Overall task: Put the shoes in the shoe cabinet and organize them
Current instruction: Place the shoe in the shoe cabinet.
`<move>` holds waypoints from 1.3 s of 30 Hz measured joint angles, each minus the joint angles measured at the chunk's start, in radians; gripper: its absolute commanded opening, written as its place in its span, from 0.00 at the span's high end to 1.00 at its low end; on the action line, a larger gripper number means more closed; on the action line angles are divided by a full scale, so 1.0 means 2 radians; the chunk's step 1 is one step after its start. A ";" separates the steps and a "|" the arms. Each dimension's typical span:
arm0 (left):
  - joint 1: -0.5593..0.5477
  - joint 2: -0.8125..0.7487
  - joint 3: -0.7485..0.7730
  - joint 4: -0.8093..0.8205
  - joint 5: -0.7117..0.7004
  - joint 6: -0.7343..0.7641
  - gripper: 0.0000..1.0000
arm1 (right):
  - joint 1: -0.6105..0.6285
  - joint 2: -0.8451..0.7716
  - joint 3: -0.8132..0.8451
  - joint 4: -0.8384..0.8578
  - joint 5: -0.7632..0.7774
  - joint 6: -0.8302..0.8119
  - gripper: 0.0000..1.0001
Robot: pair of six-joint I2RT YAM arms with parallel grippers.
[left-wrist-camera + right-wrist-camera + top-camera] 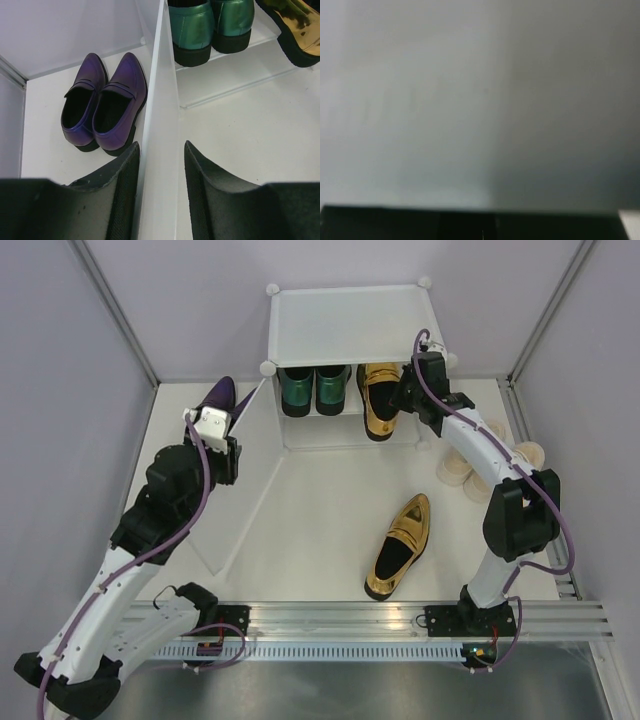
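The white shoe cabinet [345,325] stands at the back with its frosted door panel [240,495] swung out to the left. My left gripper [228,412] [161,145] is open and straddles the door's top edge [159,125], one finger on each side. The purple shoes [107,107] sit as a pair on the floor behind the door. The green loafers [315,390] and one gold loafer [378,400] are on the cabinet's lower shelf. A second gold loafer [400,545] lies on the table. My right gripper [408,390] is at the cabinet's right front corner; its wrist view is a blur.
The beige sneakers [452,468] stand at the right, partly hidden under my right arm. Grey walls close in the table on both sides. A metal rail [400,615] runs along the near edge by the arm bases.
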 measured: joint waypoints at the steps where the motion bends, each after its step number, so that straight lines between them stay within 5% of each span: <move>1: 0.000 -0.001 0.000 0.001 0.000 0.000 0.89 | 0.001 -0.001 -0.005 0.009 0.004 -0.001 0.93; 7: 0.000 -0.008 -0.008 0.014 0.001 0.000 0.92 | 0.002 -0.002 -0.017 0.037 0.012 0.002 0.91; 14: 0.000 -0.014 -0.015 0.022 0.001 0.000 0.95 | 0.004 -0.002 -0.018 0.040 0.019 0.007 0.70; 31: 0.000 -0.021 -0.019 0.026 0.002 0.000 0.98 | 0.004 -0.012 -0.020 0.036 0.023 0.016 0.49; 39: 0.000 -0.026 -0.021 0.026 0.001 -0.001 0.98 | 0.004 -0.053 -0.013 0.043 0.011 0.026 0.47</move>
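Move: The gold shoe that the right hand holds by its collar lies on the upper shelf, its middle some 5 cm ahead, 3 cm left and 4 cm below. The green pair sits on the same shelf, about 16 cm left of that hand and 9 cm ahead. The cabinet door's top edge runs between the left fingers, roughly 2 cm left, level; the purple pair is about 23 cm ahead, 4 cm left and 28 cm below. Right fingers open off the gold shoe, then rise about 6 cm; left fingers pinch the door's top edge. ##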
